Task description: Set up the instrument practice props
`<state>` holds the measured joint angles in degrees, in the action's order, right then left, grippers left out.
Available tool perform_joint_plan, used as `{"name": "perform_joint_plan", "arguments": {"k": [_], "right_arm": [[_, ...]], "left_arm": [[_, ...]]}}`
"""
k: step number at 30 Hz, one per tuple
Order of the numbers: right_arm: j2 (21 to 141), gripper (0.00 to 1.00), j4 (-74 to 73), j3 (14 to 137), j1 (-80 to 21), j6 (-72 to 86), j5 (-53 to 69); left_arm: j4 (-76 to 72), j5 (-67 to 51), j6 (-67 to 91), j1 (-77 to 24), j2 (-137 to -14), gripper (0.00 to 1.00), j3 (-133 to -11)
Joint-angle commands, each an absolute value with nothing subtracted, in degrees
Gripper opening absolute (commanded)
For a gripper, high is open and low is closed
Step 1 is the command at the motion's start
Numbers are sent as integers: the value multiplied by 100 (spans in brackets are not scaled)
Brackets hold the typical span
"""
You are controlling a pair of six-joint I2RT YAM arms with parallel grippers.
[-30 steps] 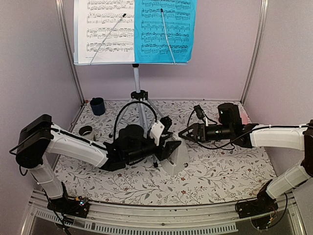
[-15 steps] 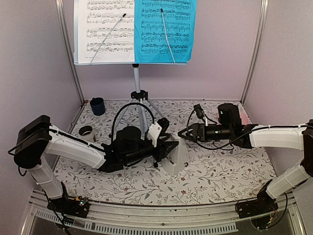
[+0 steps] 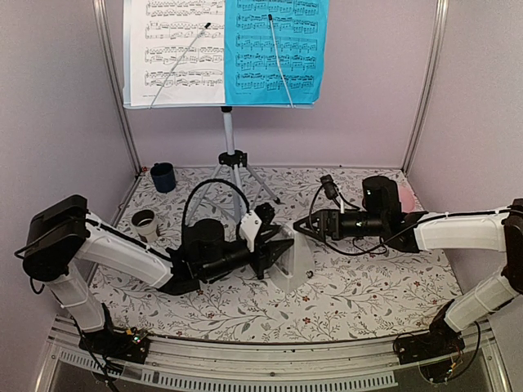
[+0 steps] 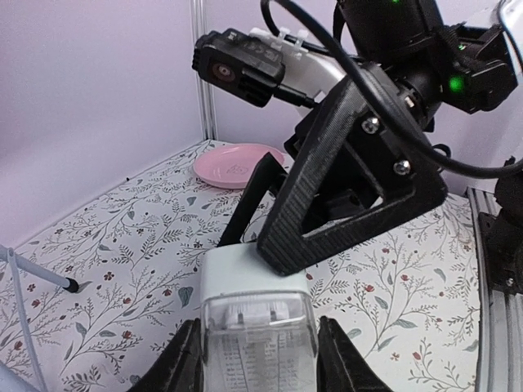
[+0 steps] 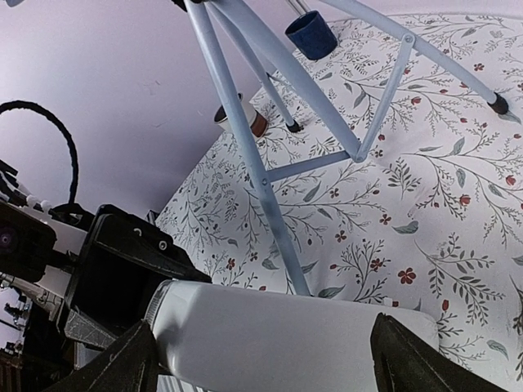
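Observation:
The silver tripod music stand (image 3: 231, 155) stands at the back. Its tray holds the white music sheet (image 3: 176, 49) and the blue music sheet (image 3: 278, 49). The white pyramid metronome (image 3: 296, 268) stands upright on the flowered cloth in front of the stand. My left gripper (image 3: 282, 253) is shut on the metronome (image 4: 255, 286), with its fingers (image 4: 184, 363) pressed to both sides. My right gripper (image 3: 301, 227) is open at the metronome's top, one finger (image 4: 351, 188) resting over it. In the right wrist view the metronome (image 5: 286, 335) fills the span between the spread jaws of the right gripper (image 5: 270, 359).
A pink plate (image 4: 237, 163) lies at the back right, behind my right arm. A dark blue cup (image 3: 163, 176) and a small cup (image 3: 145, 220) stand at the left. The stand's legs (image 5: 245, 139) spread just behind the metronome. Walls close the sides.
My right gripper is still at the metronome's top. My left arm has shifted slightly left and lower, still holding the metronome, which stays in place.

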<state>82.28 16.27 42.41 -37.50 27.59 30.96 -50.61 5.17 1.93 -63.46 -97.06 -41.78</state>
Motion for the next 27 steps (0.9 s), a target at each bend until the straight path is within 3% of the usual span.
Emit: {"name": "perform_joint_plan", "arguments": {"k": [1, 9, 13, 22, 27], "right_arm": [[8656, 90, 486, 3874, -3658, 2482, 2128], [8674, 90, 448, 3875, -3656, 2406, 2101], [8581, 90, 466, 3919, -3656, 2382, 2203], [8274, 90, 406, 4332, -3665, 2213, 2696], [8075, 93, 311, 4520, -3665, 2101, 2865]], "left_arm": [[-5539, -42, -177, -6544, -9465, 4, -3915], [-5770, 53, -249, -6617, -9028, 1, -3677], [-5126, 246, 189, -6616, -8441, 0, -3676], [-1041, 1498, 2190, -6560, -6378, 0, -3443], [1231, 1855, 3258, -6048, -6059, 0, -3751]]}}
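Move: The metronome, its clear front cover already gripped by the left fingers, has its middle about 3 cm to the left hand's right, 1 cm farther out and 5 cm below. The music stand's front foot is roughly 6 cm to that hand's left, level fore-and-aft and 14 cm down; the white mug stands some 33 cm left, 13 cm ahead and 10 cm down. From the right hand, the metronome's middle lies 2 cm left, 2 cm back and 5 cm below. The clear cover comes off the metronome's face in the left fingers, which keep their hold: first back about 4 cm while starting to rise, on up to nearly 8 cm, then some 10 cm left, sinking a little as the wrist turns about 20 degrees, mostly tipping fingers down. The right hand stays at the metronome's top, still holding the white body between its widely open fingers. ##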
